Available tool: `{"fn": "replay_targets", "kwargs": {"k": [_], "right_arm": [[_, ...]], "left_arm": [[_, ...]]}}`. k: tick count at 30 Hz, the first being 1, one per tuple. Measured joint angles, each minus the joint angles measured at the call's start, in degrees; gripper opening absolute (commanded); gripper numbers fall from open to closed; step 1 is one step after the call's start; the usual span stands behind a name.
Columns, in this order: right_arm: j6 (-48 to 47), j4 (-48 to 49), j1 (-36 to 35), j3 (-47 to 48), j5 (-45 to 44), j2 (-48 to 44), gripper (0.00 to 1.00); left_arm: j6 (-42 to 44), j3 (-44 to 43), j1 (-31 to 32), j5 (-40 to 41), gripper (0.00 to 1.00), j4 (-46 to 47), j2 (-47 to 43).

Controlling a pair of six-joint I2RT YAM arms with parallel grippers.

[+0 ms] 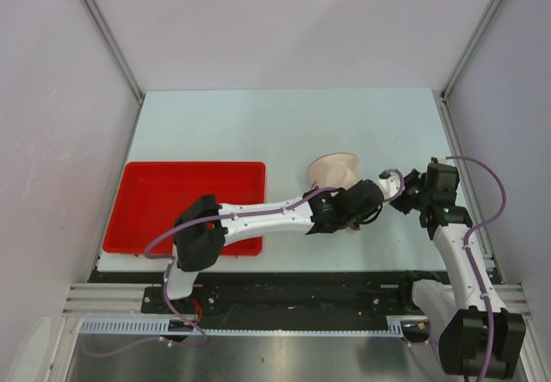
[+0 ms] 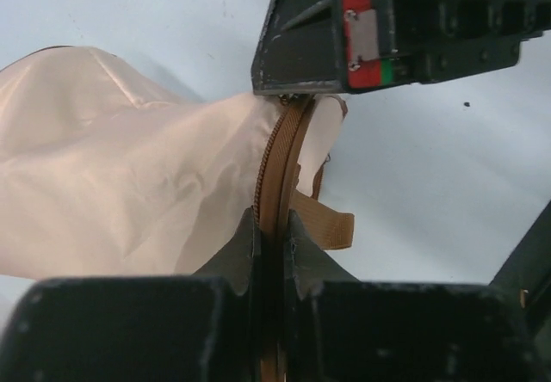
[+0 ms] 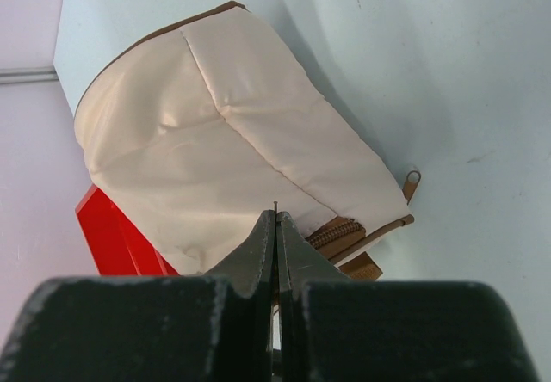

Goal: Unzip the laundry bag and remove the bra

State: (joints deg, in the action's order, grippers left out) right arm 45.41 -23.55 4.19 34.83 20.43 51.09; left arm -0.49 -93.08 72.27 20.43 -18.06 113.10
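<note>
The laundry bag [image 1: 334, 169] is a cream-white pouch with a brownish rim, lying mid-table to the right of centre. My left gripper [image 2: 272, 223] is shut on the bag's brown zipper rim [image 2: 277, 163], which runs up between its fingers. A brown webbing loop [image 2: 331, 227] sticks out beside it. My right gripper [image 3: 275, 214] is shut on a thin piece at the zipper, with the bag [image 3: 215, 132] just beyond its tips. In the left wrist view it meets the zipper's far end [image 2: 297, 96]. The bra is hidden.
A flat red tray [image 1: 194, 194] lies left of the bag, under the left arm, and its corner [image 3: 112, 236] shows behind the bag. White walls close in the table on three sides. A small brown ring tab [image 3: 411, 184] hangs off the bag's edge.
</note>
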Motion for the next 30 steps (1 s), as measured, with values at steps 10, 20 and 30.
{"fn": "replay_targets", "kwargs": {"k": [10, 20, 30], "right_arm": [[-0.48, 1.07, 3.91, 0.00, 2.82, 2.03, 0.00], [-0.44, 2.75, 4.42, 0.00, 10.99, 6.78, 0.21], [-3.98, -1.03, 4.76, 2.47, 1.90, -0.15, 0.74]], "left_arm": [[-3.39, 6.45, -2.38, -2.91, 0.00, 2.84, -6.56], [-7.28, 13.18, -4.00, -6.82, 0.00, 5.31, -12.48], [-8.11, 0.74, -5.88, -7.78, 0.58, -0.24, -9.03]]}}
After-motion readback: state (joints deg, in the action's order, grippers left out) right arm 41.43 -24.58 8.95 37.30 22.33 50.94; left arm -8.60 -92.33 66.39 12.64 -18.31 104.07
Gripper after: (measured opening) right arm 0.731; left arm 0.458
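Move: The left fingers are already shut on the laundry bag's brown zip band. The right fingers hold its end about 7 cm to the right and 4 cm ahead, near the same height. The bag's cream body lies some 8 cm ahead and 7 cm to the left, a little lower. From the right hand, the band in the left fingers is about 7 cm left and 4 cm back, and the bag's body roughly 14 cm left and 4 cm ahead, a little lower. Leftward and up, the left hand draws the pinched zip band about 4 cm away from the right hand, rolling slightly right side up... left side down, while the right keeps its end anchored, swaying only about a centimetre. Late on both open: the left to about half as it rises another 4 cm, easing forward and back right, the right widely as it backs off right and slightly up. ##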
